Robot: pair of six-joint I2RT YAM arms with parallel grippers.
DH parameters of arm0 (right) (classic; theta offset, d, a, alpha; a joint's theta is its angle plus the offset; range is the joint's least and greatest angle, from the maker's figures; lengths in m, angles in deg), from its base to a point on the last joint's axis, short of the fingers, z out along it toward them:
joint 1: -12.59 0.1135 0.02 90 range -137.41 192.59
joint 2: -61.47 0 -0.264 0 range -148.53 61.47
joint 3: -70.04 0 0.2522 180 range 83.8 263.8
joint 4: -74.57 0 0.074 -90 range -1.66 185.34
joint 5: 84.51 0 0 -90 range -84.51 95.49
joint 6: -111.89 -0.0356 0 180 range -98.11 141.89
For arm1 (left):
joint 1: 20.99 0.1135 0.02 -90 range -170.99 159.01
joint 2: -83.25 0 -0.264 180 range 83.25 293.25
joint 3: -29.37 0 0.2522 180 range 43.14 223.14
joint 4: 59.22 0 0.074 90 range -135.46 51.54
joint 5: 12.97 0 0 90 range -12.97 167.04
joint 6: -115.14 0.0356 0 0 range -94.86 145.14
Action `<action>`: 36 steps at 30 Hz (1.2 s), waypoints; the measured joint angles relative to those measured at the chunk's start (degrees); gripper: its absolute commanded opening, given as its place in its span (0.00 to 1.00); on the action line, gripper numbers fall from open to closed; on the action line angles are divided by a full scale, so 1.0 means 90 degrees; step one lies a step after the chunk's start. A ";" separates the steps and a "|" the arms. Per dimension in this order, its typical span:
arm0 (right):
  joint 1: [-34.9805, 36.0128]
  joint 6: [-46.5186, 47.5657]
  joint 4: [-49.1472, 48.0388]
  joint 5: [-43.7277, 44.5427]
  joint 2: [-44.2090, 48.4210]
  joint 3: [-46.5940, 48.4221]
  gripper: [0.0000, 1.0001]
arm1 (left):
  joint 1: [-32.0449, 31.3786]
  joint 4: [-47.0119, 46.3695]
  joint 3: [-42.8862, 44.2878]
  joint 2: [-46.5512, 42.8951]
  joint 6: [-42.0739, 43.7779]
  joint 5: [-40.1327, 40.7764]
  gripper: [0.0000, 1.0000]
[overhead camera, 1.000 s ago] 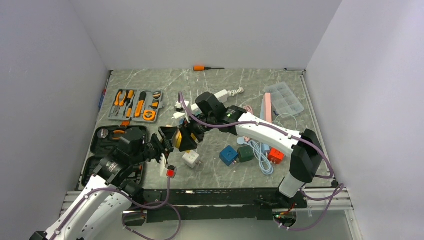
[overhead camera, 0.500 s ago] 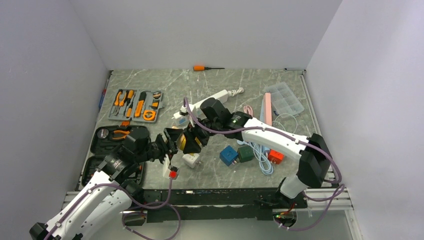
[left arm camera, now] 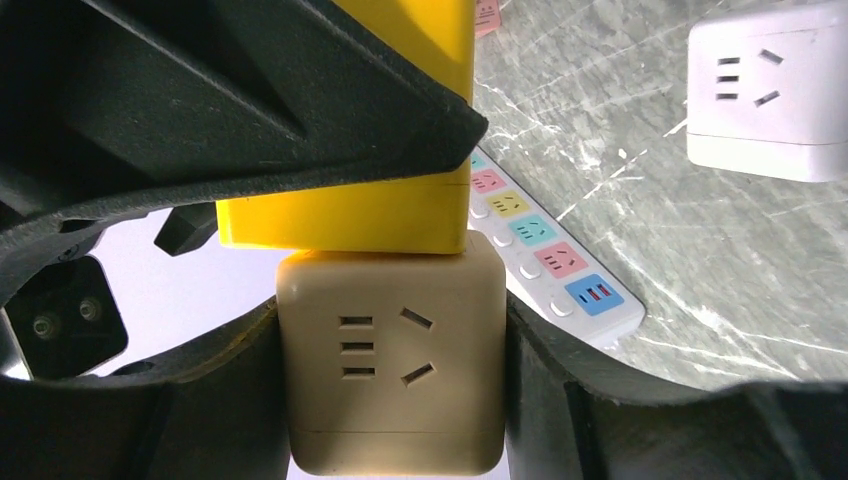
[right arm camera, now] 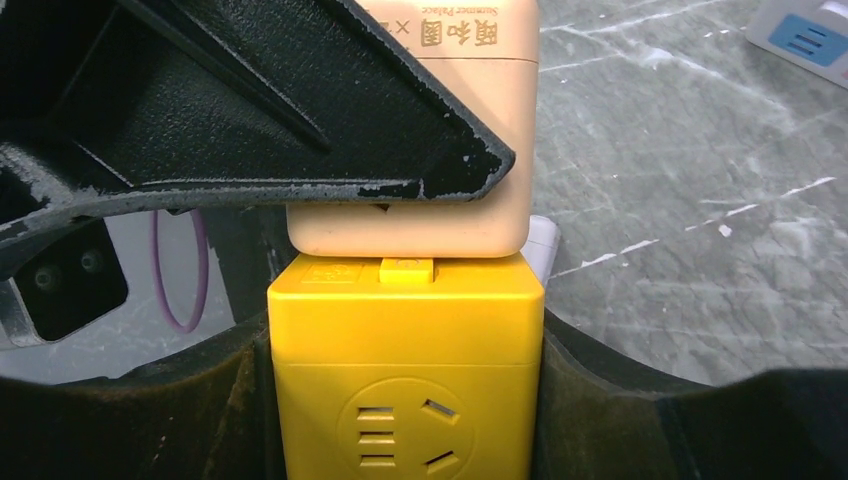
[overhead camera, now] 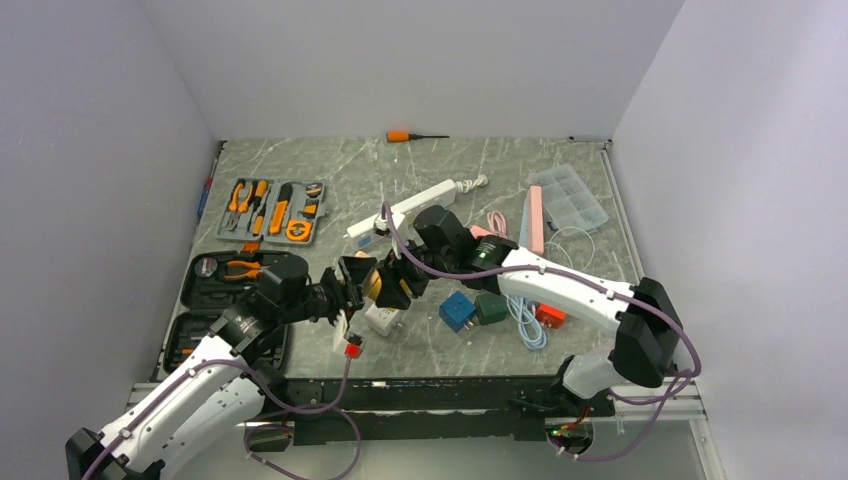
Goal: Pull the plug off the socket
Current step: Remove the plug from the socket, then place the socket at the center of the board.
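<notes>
The plug and socket are two cube adapters joined face to face: a yellow cube (overhead camera: 373, 287) and a beige cube (left arm camera: 390, 360), held above the table's middle. I cannot tell which one carries the pins. My left gripper (left arm camera: 392, 400) is shut on the beige cube's sides. Gripping the yellow cube (right arm camera: 405, 330) by its sides is my right gripper (right arm camera: 405, 400). In the right wrist view the beige cube (right arm camera: 410, 215) sits on the yellow one, with only a small yellow tab between them. From above, the left gripper (overhead camera: 350, 277) and right gripper (overhead camera: 397, 283) meet nose to nose.
A white cube adapter (overhead camera: 382, 318) lies just below the held pair, beside the left gripper's white camera mount with a red plug (overhead camera: 345, 340). Blue (overhead camera: 457, 310), green (overhead camera: 490, 307) and orange (overhead camera: 551, 312) cubes and a pale cable (overhead camera: 522, 315) lie right. Tool cases (overhead camera: 270, 208) fill the left.
Both grippers and the joined cubes have drifted a little to the right. The cubes stay joined and both grips look unchanged.
</notes>
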 measured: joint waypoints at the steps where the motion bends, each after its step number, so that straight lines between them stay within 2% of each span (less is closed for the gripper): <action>1: -0.0002 -0.0024 -0.0012 0.0070 0.0058 -0.0056 0.00 | -0.0010 -0.0092 -0.0027 0.0044 0.0032 0.0002 0.00; 17: -0.0080 -0.0318 -0.0051 0.0726 0.0753 -0.0653 0.00 | -0.0194 -0.1100 -0.0170 0.0687 0.0556 0.0355 0.00; 22: 0.0000 -0.0527 0.1297 0.0080 0.1625 -0.0988 0.00 | 0.0335 -0.0580 -0.0563 0.1042 0.0806 0.2820 0.00; 26: 0.0032 -0.0641 0.1557 -0.0185 0.1950 -0.1035 0.00 | 0.0342 -0.0170 -0.0736 0.1197 0.0852 0.3366 0.00; 31: 0.0029 -0.0760 0.1690 -0.0202 0.2008 -0.1265 0.00 | 0.0345 -0.0219 -0.0707 0.1260 0.0731 0.3832 0.00; 36: 0.0024 -0.0828 0.1809 0.0282 0.1996 -0.1302 0.00 | 0.0350 0.0284 -0.0027 0.1712 -0.0238 0.4107 0.00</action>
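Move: The left hand holds the beige plug; the yellow plug is joined on about 4 cm back, 3 cm right, 1 cm lower. From the right hand, holding the yellow one, the beige plug is 4 cm ahead, 3 cm left, 2 cm up; the blue plug is 4 cm back, 14 cm right, 16 cm down, and the white plug about 6 cm back, straight below in left-right terms, 15 cm down. Both keep their grips and pull apart: left some 11 cm left, forward, down; right 9 cm right and back. ##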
